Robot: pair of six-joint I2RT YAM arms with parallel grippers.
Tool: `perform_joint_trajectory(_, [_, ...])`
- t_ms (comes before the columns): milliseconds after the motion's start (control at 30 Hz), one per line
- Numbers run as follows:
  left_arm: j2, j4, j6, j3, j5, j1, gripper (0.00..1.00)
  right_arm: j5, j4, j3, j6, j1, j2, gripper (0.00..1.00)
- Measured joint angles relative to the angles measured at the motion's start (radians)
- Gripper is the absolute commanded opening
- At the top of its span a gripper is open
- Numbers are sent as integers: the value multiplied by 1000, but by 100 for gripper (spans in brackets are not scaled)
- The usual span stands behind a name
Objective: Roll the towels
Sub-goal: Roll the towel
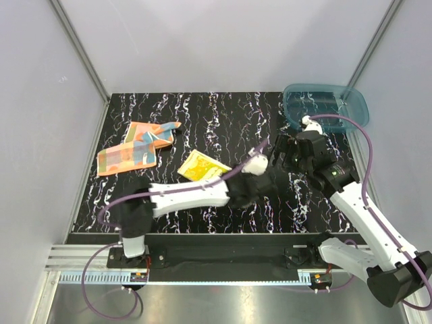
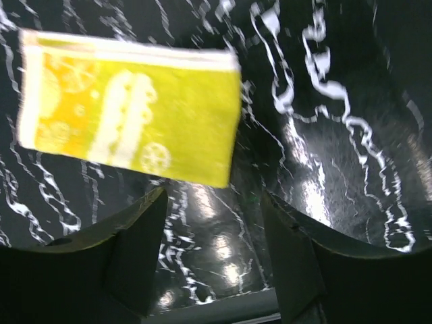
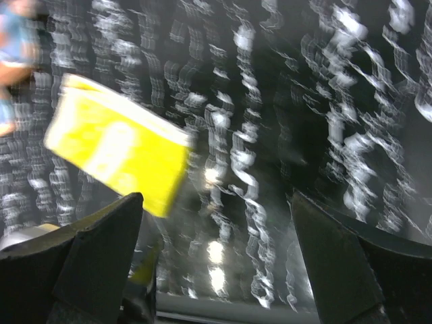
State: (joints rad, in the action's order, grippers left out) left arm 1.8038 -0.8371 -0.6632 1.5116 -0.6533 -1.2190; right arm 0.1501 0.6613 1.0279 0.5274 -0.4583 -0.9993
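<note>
The bright yellow towel [image 1: 200, 165] lies flat and folded on the black marbled table [image 1: 223, 121], left of centre. The orange towel [image 1: 135, 150] with light-blue patches lies crumpled further left. My left gripper [image 1: 244, 183] hovers just right of the yellow towel. In the left wrist view the yellow towel [image 2: 131, 108] lies beyond the tips of my left gripper [image 2: 212, 202], which is open and empty. My right gripper [image 1: 287, 152] is further right, also open. In the blurred right wrist view the yellow towel [image 3: 118, 152] sits left of my right gripper [image 3: 217, 202], and nothing lies between the fingers.
A translucent teal bin [image 1: 326, 104] stands at the table's back right corner, just behind the right gripper. Grey walls enclose the table on three sides. The two arms are close together near the middle of the table.
</note>
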Motion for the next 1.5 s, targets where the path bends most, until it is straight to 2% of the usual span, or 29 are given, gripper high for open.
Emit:
perform_joint_trajectory(67, [77, -26, -44, 13, -24, -47, 62, 32, 58, 1, -5, 3, 2, 100])
perform_joint_trajectory(200, [163, -48, -52, 11, -19, -74, 62, 43, 74, 2, 12, 0, 5, 100])
perform_joint_trajectory(533, [185, 10, -34, -37, -26, -67, 64, 87, 138, 36, 31, 0, 10, 100])
perform_joint_trajectory(800, [213, 95, 17, -95, -20, -39, 65, 102, 180, 219, 26, 23, -153, 100])
perform_joint_trajectory(1033, [225, 143, 50, -118, -22, -2, 64, 93, 178, 229, 27, 29, -183, 100])
perform_joint_trajectory(1167, [219, 188, 68, -138, -24, 3, 58, 91, 175, 228, 27, 30, -183, 100])
perform_joint_trajectory(1267, [219, 212, 71, -149, -24, 3, 49, 82, 174, 224, 27, 37, -183, 100])
perform_joint_trajectory(1300, [219, 224, 70, -154, -24, 3, 42, 72, 175, 221, 27, 42, -183, 100])
perform_joint_trajectory(1400, [213, 261, 66, -179, -23, 9, 31, 42, 173, 213, 27, 60, -183, 100])
perform_joint_trajectory(1500, [193, 303, 62, -220, -18, 24, 22, -8, 167, 205, 28, 89, -189, 100])
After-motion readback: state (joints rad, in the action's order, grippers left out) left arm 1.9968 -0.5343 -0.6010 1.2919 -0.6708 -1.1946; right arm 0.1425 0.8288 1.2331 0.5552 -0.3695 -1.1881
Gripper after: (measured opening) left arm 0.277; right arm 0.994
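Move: The left hand is going for the near right corner of the folded yellow towel, which lies some 13 cm below it, about 1 cm ahead and 1 cm to its left. The yellow towel's middle is roughly 8 cm ahead and 8 cm to the left, at the same depth; the checked towel is about 16 cm ahead and 31 cm to the left. From the right hand, that corner is about 14 cm left, 5 cm back and 22 cm down. The left fingers close from well over half open onto the near right corner of the yellow towel, one on each side of it. The hand first drops steeply and a little back, then sinks on while easing forward, some 12 cm down in all, its left side rolling up about 10 degrees. The empty right hand, wide open, shifts slightly back and right, then about 4 cm forward. ##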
